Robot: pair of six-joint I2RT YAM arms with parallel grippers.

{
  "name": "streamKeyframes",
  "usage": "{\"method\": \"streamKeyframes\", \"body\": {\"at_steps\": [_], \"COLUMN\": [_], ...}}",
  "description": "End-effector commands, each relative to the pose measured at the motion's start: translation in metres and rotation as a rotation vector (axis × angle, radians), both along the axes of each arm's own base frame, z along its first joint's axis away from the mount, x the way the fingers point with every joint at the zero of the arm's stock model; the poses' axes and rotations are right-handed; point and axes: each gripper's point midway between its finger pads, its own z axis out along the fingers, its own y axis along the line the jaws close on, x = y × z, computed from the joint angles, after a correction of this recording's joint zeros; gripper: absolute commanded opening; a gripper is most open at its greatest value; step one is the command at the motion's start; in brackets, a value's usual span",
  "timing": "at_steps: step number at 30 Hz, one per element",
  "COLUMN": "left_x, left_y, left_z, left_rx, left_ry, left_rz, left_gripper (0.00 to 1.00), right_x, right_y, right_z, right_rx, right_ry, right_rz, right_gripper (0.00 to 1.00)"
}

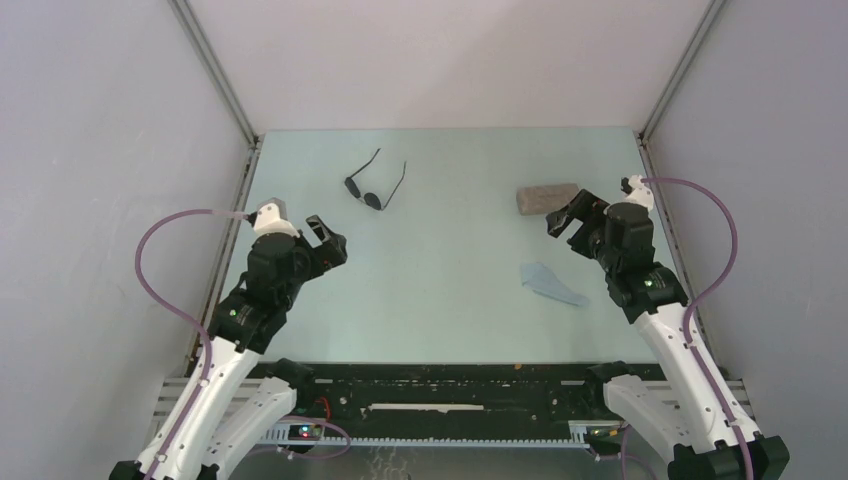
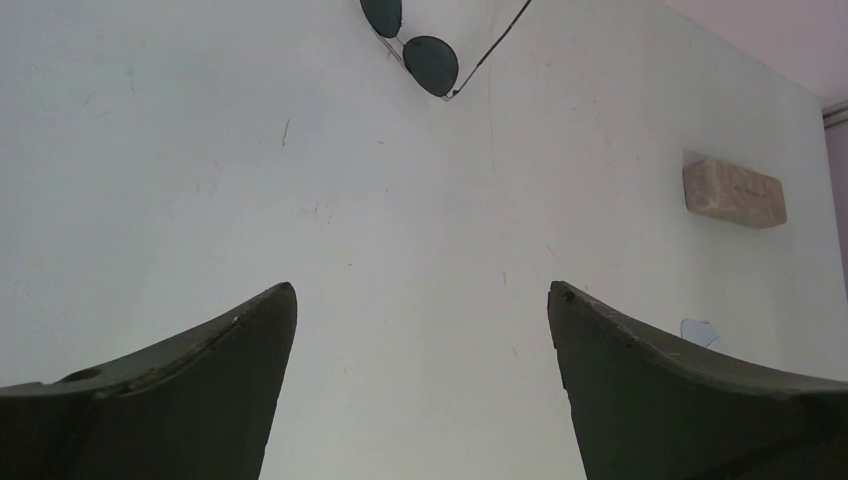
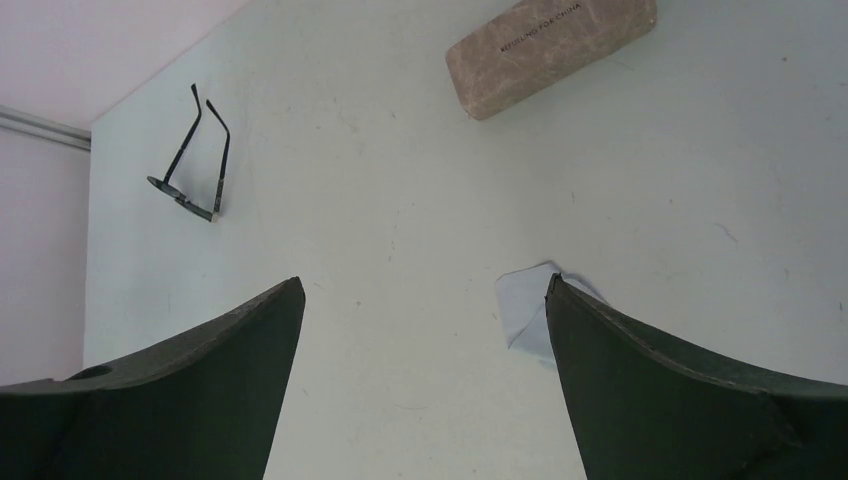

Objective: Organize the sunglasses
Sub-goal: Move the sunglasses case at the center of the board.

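Observation:
The sunglasses (image 1: 373,186) lie unfolded on the pale table at the back left, thin black frame, dark oval lenses, temple arms spread away from me. The left wrist view shows the sunglasses (image 2: 430,62) at its top edge, and the right wrist view shows the sunglasses (image 3: 192,177) far to the left. My left gripper (image 1: 327,238) hovers open at the table's left side, short of the sunglasses, nothing between its fingers. My right gripper (image 1: 573,218) hangs open at the right side, beside the closed grey case (image 1: 546,198), also empty.
The grey oblong case (image 3: 551,52) lies shut at the back right. A light blue cloth (image 1: 551,282) lies crumpled in front of it, partly behind my right finger (image 3: 640,390) in the wrist view. Grey walls close in on the table's left, right and back.

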Motion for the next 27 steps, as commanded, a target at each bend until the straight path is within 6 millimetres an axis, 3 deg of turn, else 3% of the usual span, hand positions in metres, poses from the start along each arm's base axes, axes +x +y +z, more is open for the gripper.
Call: {"method": "streamKeyframes", "body": {"at_steps": [1, 6, 16, 20, 23, 27], "left_x": [0.001, 0.002, 0.005, 0.000, -0.006, -0.006], "left_y": [0.006, 0.001, -0.032, -0.068, -0.105, -0.143], "left_z": [0.029, 0.023, 0.003, -0.026, -0.049, -0.060], "left_rx": [-0.008, -0.010, 0.023, 0.128, 0.134, 0.060], "left_ry": [-0.079, -0.060, -0.001, 0.075, 0.140, 0.194], "left_rz": [0.029, 0.008, -0.127, -0.204, -0.261, -0.308], "left_gripper": [1.00, 1.00, 1.00, 1.00, 1.00, 1.00], "right_x": [0.004, 0.005, 0.008, 0.008, 0.009, 0.027], "right_y": [-0.001, 0.002, 0.008, 0.011, 0.006, -0.003], "right_z": [0.020, 0.013, -0.002, -0.028, -0.063, -0.091], "right_rx": [0.016, 0.028, 0.024, -0.003, -0.068, -0.118], "right_ry": [-0.044, -0.017, 0.027, 0.120, 0.223, 0.331], "right_rz": [-0.014, -0.008, -0.009, -0.033, -0.105, -0.197], "right_gripper": [1.00, 1.00, 1.00, 0.99, 0.98, 0.98]}}
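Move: The sunglasses case lies about 19 cm ahead of the right hand, level with it sideways, and some 20 cm below; the blue cloth is almost beneath that hand, about 4 cm back and 1 cm to its left, 22 cm down. From the left hand the case is about 50 cm to the right and 24 cm farther out, with the sunglasses about 32 cm ahead and 5 cm right, both 21 cm below. The left hand hangs almost still at first, then swings to its right and down over empty board towards its middle, about 12 cm across and 8 cm lower, the fingers turning some 20 degrees clockwise and tipping down. The right hand sinks about 8 cm above the cloth, slowly and then faster, tipping its fingers down some 15 degrees and easing only slightly forward and left; both grippers stay wide open and touch nothing. ##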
